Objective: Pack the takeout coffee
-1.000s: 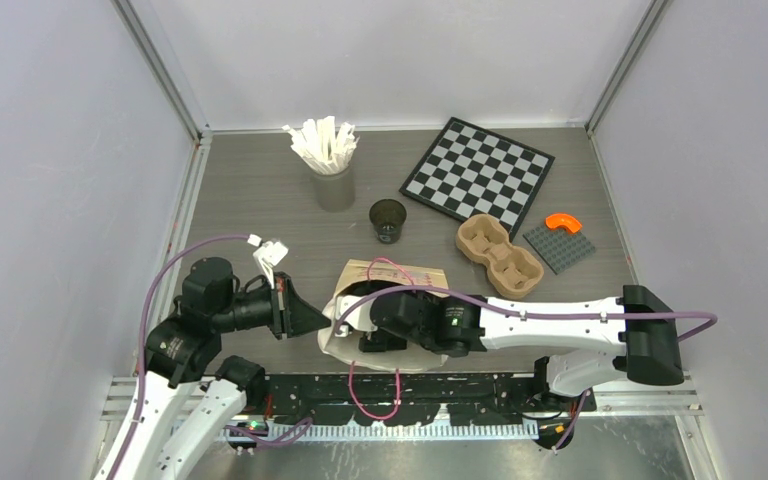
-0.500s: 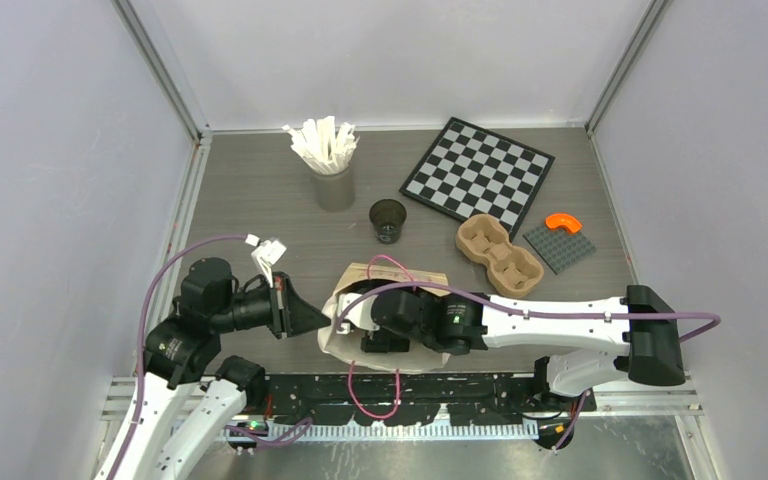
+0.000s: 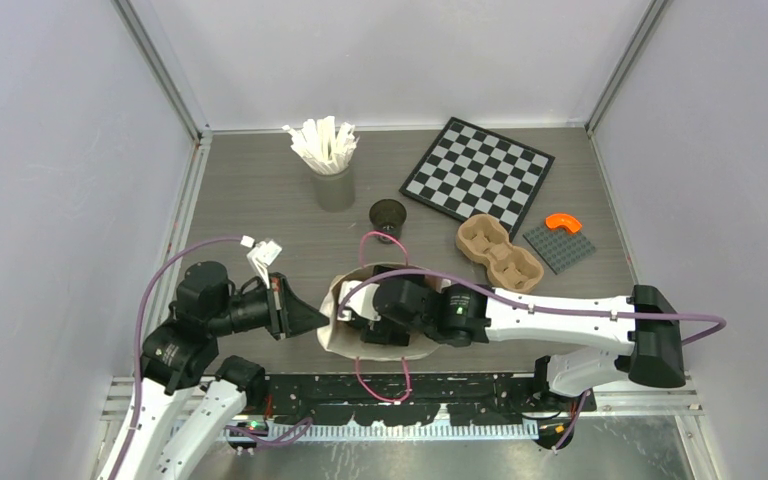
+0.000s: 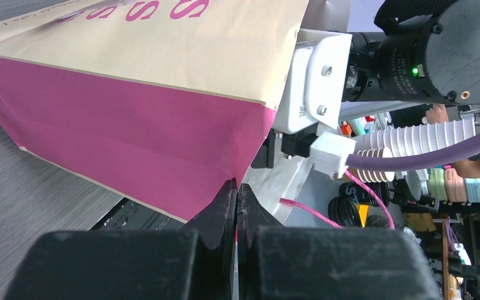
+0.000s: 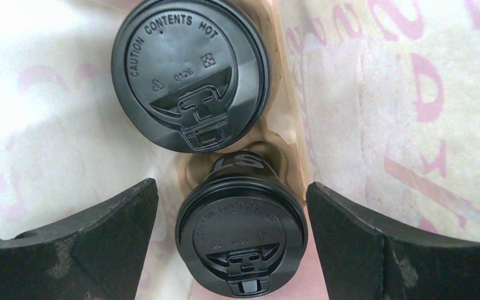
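Note:
In the right wrist view, two black lidded takeout coffee cups stand in a brown pulp carrier (image 5: 285,119) inside the paper bag (image 5: 412,94). One cup (image 5: 190,72) is farther in, the other (image 5: 242,240) nearer. My right gripper (image 5: 231,186) is open and its fingers flank the nearer cup without touching it. From above, the bag (image 3: 345,340) lies near the front edge, and the right wrist (image 3: 405,308) reaches into its mouth. My left gripper (image 4: 236,187) is shut on the bag's pink side edge (image 4: 131,125). From above, the left gripper (image 3: 322,318) is at the bag's left rim.
An open black cup without a lid (image 3: 388,218) stands behind the bag. A grey cup of white stirrers (image 3: 332,185) is at the back left. An empty pulp carrier (image 3: 500,255), a chessboard (image 3: 478,178) and a grey studded plate with an orange piece (image 3: 558,245) are on the right.
The right wrist has shifted slightly away from the near edge inside the bag. The bag's pink rear handle now loops farther up toward the open cup. The left gripper keeps its hold.

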You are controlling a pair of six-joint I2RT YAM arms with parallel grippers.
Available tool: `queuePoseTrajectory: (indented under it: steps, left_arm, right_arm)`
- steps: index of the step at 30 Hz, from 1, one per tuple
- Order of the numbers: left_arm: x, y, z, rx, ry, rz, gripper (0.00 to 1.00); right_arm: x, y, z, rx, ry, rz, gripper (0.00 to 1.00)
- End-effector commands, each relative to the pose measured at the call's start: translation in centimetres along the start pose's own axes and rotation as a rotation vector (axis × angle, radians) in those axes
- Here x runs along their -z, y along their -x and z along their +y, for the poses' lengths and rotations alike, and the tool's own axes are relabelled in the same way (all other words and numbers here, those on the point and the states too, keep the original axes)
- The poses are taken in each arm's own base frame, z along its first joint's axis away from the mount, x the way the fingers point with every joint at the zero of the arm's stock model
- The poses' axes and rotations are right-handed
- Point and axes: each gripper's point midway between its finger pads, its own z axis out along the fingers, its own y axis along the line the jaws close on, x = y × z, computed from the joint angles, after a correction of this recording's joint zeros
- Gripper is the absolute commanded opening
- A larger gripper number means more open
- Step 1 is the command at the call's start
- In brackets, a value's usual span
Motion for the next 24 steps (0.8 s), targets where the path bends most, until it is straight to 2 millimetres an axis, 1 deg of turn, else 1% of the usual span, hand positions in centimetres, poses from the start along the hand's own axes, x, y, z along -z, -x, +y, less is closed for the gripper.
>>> queuePoseTrajectory:
  steps: [1, 4, 7, 12, 15, 19, 24]
  left_arm:
    - [0.4, 0.7, -0.9, -0.023, -0.019, -0.037, 0.0]
    - [0.3, 0.6, -0.7, -0.017, -0.009, -0.033, 0.0]
    - [0.3, 0.7, -0.6, -0.007, 0.002, -0.03, 0.0]
    - [0.3, 0.9, 0.1, 0.049, 0.068, -0.014, 0.0]
    - [0.2, 1.2, 0.3, 0.074, 0.093, -0.001, 0.0]
    - [0.2, 1.7, 0.8, 0.105, 0.144, 0.001, 0.0]
    - [0.4, 2.6, 0.9, 0.125, 0.183, -0.025, 0.0]
  right_arm:
    - [2.5, 4.0, -1.4, -0.072, 0.013, -0.117, 0.91]
    - [3.2, 5.1, -1.5, -0.096, 0.03, -0.139, 0.89]
    - [3.8, 5.5, -1.8, -0.12, 0.03, -0.139, 0.86]
    - [5.0, 6.9, -2.5, -0.169, 0.029, -0.161, 0.81]
    - [6.1, 8.0, -3.3, -0.235, 0.036, -0.198, 0.75]
    - [7.3, 9.0, -4.2, -0.331, 0.061, -0.243, 0.67]
    - [8.3, 9.7, -3.7, -0.41, 0.139, -0.247, 0.66]
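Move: The second lidded coffee cup stands in its carrier inside the bag, about 2 cm to the right hand's right, level with it fore and aft, its middle some 8 cm below. The first lidded cup sits beside it, about 8 cm left and 1 cm ahead of the right hand, equally low; outside the bag, the open dark cup is roughly 17 cm ahead and 2 cm left, 10 cm down. From the left hand, the second cup lies about 13 cm right, 6 cm ahead and 18 cm below. With the second cup already free between its wide-open fingers, the right hand backs straight up off the lids towards the bag's mouth, rising about 10 cm and drifting some 2 cm left while its fingers close by roughly a quarter and the wrist rolls about 20 degrees, its left side lifting. The shut left fingers keep their pinch on the bag's left rim edge throughout, easing about 2 cm forward late in the right hand's rise and turning slightly counter-clockwise. ##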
